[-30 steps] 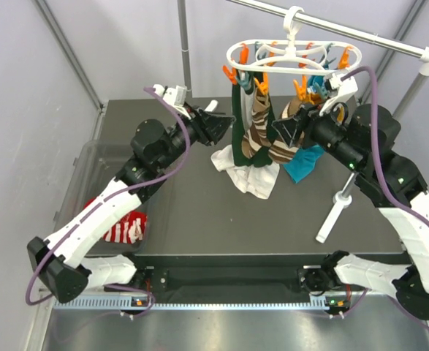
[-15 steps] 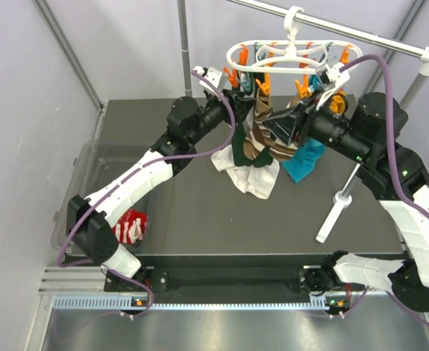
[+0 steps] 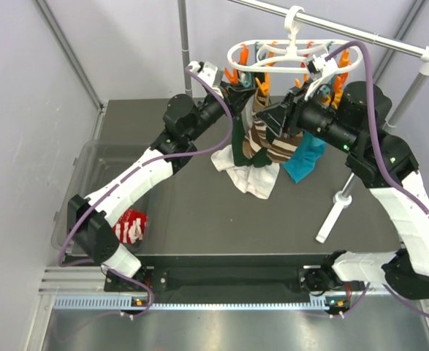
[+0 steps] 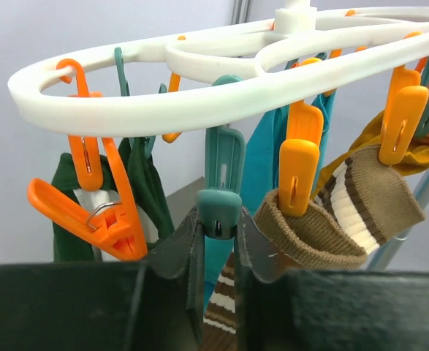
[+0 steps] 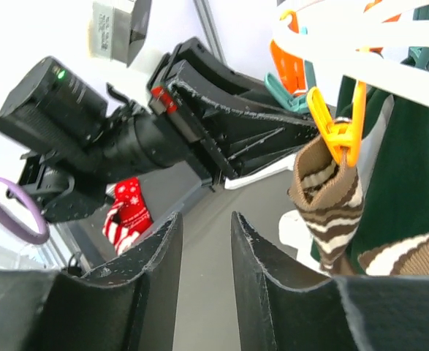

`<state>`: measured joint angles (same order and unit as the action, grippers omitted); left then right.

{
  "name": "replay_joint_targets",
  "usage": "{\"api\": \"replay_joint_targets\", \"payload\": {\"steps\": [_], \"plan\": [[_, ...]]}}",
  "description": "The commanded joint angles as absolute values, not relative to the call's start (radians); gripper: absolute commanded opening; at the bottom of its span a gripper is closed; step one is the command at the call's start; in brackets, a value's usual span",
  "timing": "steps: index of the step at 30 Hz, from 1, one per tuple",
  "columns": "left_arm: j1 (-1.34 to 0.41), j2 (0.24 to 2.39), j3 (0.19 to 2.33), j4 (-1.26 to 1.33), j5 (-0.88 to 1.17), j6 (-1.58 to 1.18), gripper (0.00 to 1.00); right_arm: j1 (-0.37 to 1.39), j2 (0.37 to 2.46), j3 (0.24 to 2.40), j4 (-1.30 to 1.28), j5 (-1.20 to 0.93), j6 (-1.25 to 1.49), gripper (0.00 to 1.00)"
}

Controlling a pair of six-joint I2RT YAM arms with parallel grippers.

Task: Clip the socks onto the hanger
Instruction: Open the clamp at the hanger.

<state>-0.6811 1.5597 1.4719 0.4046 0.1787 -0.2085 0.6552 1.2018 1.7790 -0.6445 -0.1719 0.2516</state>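
Observation:
The white hanger (image 3: 237, 53) hangs from the rail, its ring (image 4: 163, 110) filling the left wrist view. My left gripper (image 3: 237, 99) is up under its left end, jaws (image 4: 219, 219) shut on a teal clip (image 4: 221, 175). A brown-and-cream striped sock (image 4: 346, 197) hangs from orange clips beside it, and a mustard sock (image 4: 419, 142) hangs further right. My right gripper (image 3: 264, 117) faces the left one from the right; its jaws (image 5: 207, 219) stand narrowly open on nothing, next to the striped sock (image 5: 331, 190). A red-and-white sock (image 3: 130, 225) lies in the bin.
Dark green (image 3: 237, 139), teal (image 3: 305, 161) and white (image 3: 247, 175) cloth hang or trail under the hanger onto the table. A clear bin (image 3: 75, 190) sits on the table's left part. The grey rail (image 3: 367, 36), an upright pole (image 3: 185, 51) and a white stand (image 3: 333, 216) are close by.
My left arm has reached up to the hanger and its jaws have closed on the teal clip. The right gripper has moved up and left toward it, and its jaws have narrowed.

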Motion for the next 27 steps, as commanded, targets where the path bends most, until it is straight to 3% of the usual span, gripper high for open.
{"api": "replay_joint_targets", "payload": {"steps": [1, 4, 16, 27], "plan": [[-0.678, 1.534, 1.491, 0.477, 0.195, -0.212, 0.1, 0.69, 1.239, 1.864, -0.643, -0.103, 0.278, 0.32], [-0.68, 1.506, 1.471, 0.479, 0.193, -0.219, 0.0, 0.721, 1.279, 1.914, -0.65, -0.049, 0.278, 0.36], [-0.681, 1.447, 1.496, 0.33, 0.31, -0.325, 0.0, 0.753, 1.413, 2.072, -0.68, 0.113, 0.267, 0.52], [-0.681, 1.417, 1.505, 0.264, 0.383, -0.387, 0.0, 0.753, 1.436, 2.056, -0.655, 0.153, 0.261, 0.54]]}}
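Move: The left hand already pinches the lower end of a teal clamp on the hanger ring, the clamp's middle about 2 cm above its fingers and 1 cm ahead and to the right. From the empty right hand that teal clamp lies some 12 cm ahead, 4 cm left and 3 cm higher. An outer orange clamp hangs about 2 cm farther out than the teal clamp and 4 cm to its left; the sock's orange clamp is roughly 1 cm nearer and 5 cm to its right. Back towards the robot goes the left hand, about 5 cm, keeping its pinch on the teal clamp while turning some 10 degrees clockwise and tipping slightly down. The right hand comes to meet it, forward about 6 cm and a little left, rising then easing partly back down, as its fingers open wider and bring their tips close beside the clamp. ##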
